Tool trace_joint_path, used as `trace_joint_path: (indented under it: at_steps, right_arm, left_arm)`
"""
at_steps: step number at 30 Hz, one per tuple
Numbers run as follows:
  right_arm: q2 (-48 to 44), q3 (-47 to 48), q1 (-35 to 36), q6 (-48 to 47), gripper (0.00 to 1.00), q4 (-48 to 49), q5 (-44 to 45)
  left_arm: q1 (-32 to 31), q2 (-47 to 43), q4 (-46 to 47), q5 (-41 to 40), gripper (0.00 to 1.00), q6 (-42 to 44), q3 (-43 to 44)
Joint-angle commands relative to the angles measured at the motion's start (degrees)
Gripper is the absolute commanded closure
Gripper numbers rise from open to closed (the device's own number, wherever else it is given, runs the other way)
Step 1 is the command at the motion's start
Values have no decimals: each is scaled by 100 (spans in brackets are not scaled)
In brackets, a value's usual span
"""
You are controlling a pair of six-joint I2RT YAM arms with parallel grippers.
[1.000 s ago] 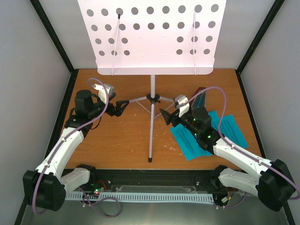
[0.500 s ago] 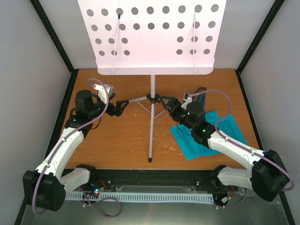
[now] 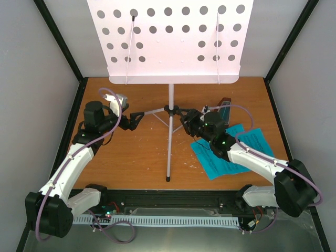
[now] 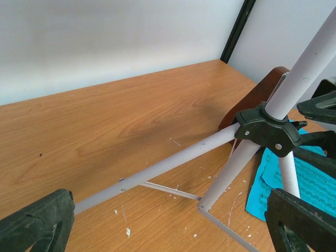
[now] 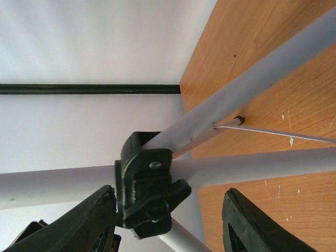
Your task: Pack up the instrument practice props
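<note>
The silvery music stand [image 3: 169,142] stands mid-table, its perforated desk [image 3: 170,42] at the back. My right gripper [image 3: 184,119] is at the stand's black tripod hub [image 5: 149,189]. Its jaws are open around the hub knob: the left finger [image 5: 79,226] is against it, the right finger [image 5: 257,226] is apart. My left gripper [image 3: 137,119] is open wide at the end of the stand's left leg [image 4: 157,170]. Cyan sheet-music pages [image 3: 254,144] lie under my right arm. The brown metronome [image 3: 224,105] shows partly behind it.
Grey walls with black corner posts [image 3: 58,42] close in the wooden table [image 3: 131,157] on three sides. The stand's front leg [image 3: 168,168] runs toward the near edge. Thin braces [image 4: 168,191] link the legs low over the table.
My right arm has turned its wrist and shifted slightly at the tripod hub, and its jaws have narrowed around it. The left arm has not moved.
</note>
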Motion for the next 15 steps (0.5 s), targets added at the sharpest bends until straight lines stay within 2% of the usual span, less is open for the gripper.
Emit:
trace_joint_path:
  at_steps: [1,4,10,15]
  right_arm:
    - [159,139,15,330,45,191,-64]
    - [228,185,15,291,49,220,-85]
    - [358,230,15,171,65,300,-119]
    - [455,226,15,199,70,473,-167]
  left_arm:
    - [-64,-98,100,-27,1,49,16]
    - [-64,-97,95,-36,0,56,16]
    - [-75,-92,92,-54,1,61,15]
    - [-84,-76,84,-55,0,67,15]
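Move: My right fingers already straddle the knob of the music stand's black hub, whose middle is about 3 cm to their left, 1 cm ahead and roughly level. From that hand, the metronome stands about 19 cm right, 2 cm farther out and some 15 cm lower; the blue sheets lie about 21 cm right, 16 cm back and 18 cm down. From my left hand, the hub is some 12 cm right, 2 cm ahead and slightly lower. I shut my right fingers from about half open to a third open around the knob of the stand's hub, and they close onto it. Meanwhile I ease that hand about 1 cm left and a little forward, farther over the hub, with the wrist hardly turning. ##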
